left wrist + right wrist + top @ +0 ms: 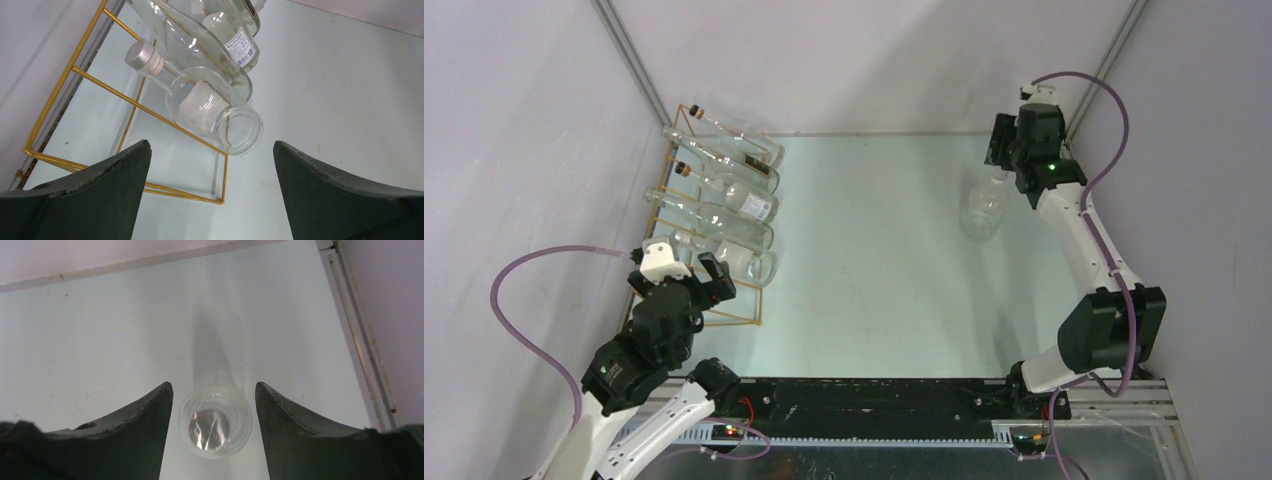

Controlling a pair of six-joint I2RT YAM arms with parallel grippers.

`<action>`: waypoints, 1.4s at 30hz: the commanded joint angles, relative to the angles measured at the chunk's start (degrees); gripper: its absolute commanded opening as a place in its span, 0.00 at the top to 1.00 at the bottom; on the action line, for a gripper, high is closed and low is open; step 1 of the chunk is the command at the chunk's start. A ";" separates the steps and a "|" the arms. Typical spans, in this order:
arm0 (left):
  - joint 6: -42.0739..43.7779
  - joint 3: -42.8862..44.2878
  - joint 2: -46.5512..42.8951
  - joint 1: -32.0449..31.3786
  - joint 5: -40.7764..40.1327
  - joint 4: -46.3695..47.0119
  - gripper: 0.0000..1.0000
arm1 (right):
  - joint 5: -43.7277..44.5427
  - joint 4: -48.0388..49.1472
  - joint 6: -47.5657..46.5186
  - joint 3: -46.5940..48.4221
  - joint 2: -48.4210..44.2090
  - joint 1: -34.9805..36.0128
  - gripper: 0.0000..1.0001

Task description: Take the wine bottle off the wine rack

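The wine rack (724,322), a thin gold wire frame, lies at the left of the table, also in the left wrist view (107,90). Several clear glass bottles lie across it. The nearest one (742,262) has a silver cap and its base points right (210,107). My left gripper (689,272) is open and empty just before the rack's near end (211,145). One clear bottle (982,208) stands upright on the table at the far right. My right gripper (1004,160) is open right above it, its jaws either side of the bottle top (216,421) without touching (214,385).
Grey walls close in the table at the left, back and right. A metal corner post (629,50) runs behind the rack. The table's right edge rail (357,335) lies close to the upright bottle.
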 commanded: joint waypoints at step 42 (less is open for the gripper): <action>-13.71 -1.21 20.59 39.39 30.80 22.35 0.03 | 15.80 -32.93 23.96 -12.97 -41.10 49.92 0.33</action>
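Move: The silver-capped bottle in the rack lies about 12 cm ahead of the left hand, 8 cm to its right and some 14 cm lower; beyond it, from that same hand, the long uncapped bottle is 22 cm ahead and 6 cm right, the barcode-labelled one 31 cm ahead and 10 cm right. From the right hand, the capped bottle is about 80 cm left, 16 cm back; the already released standing bottle is right underneath, its middle 15 cm down and 1 cm back. The right hand, fingers still part open, first climbs some 17 cm clear of the neck of the standing bottle, then swings back and left over the open table, sinking again and easing a little to the right, to end about 28 cm farther back and 15 cm farther left, turned some 25 degrees counter-clockwise. Meanwhile the left hand lifts about 5 cm, dips again and pushes forward some 7 cm and slightly left towards the neck of the silver-capped bottle, turning about 15 degrees to the left and rolling its left side down, fingers wide open and not yet on the bottle. ##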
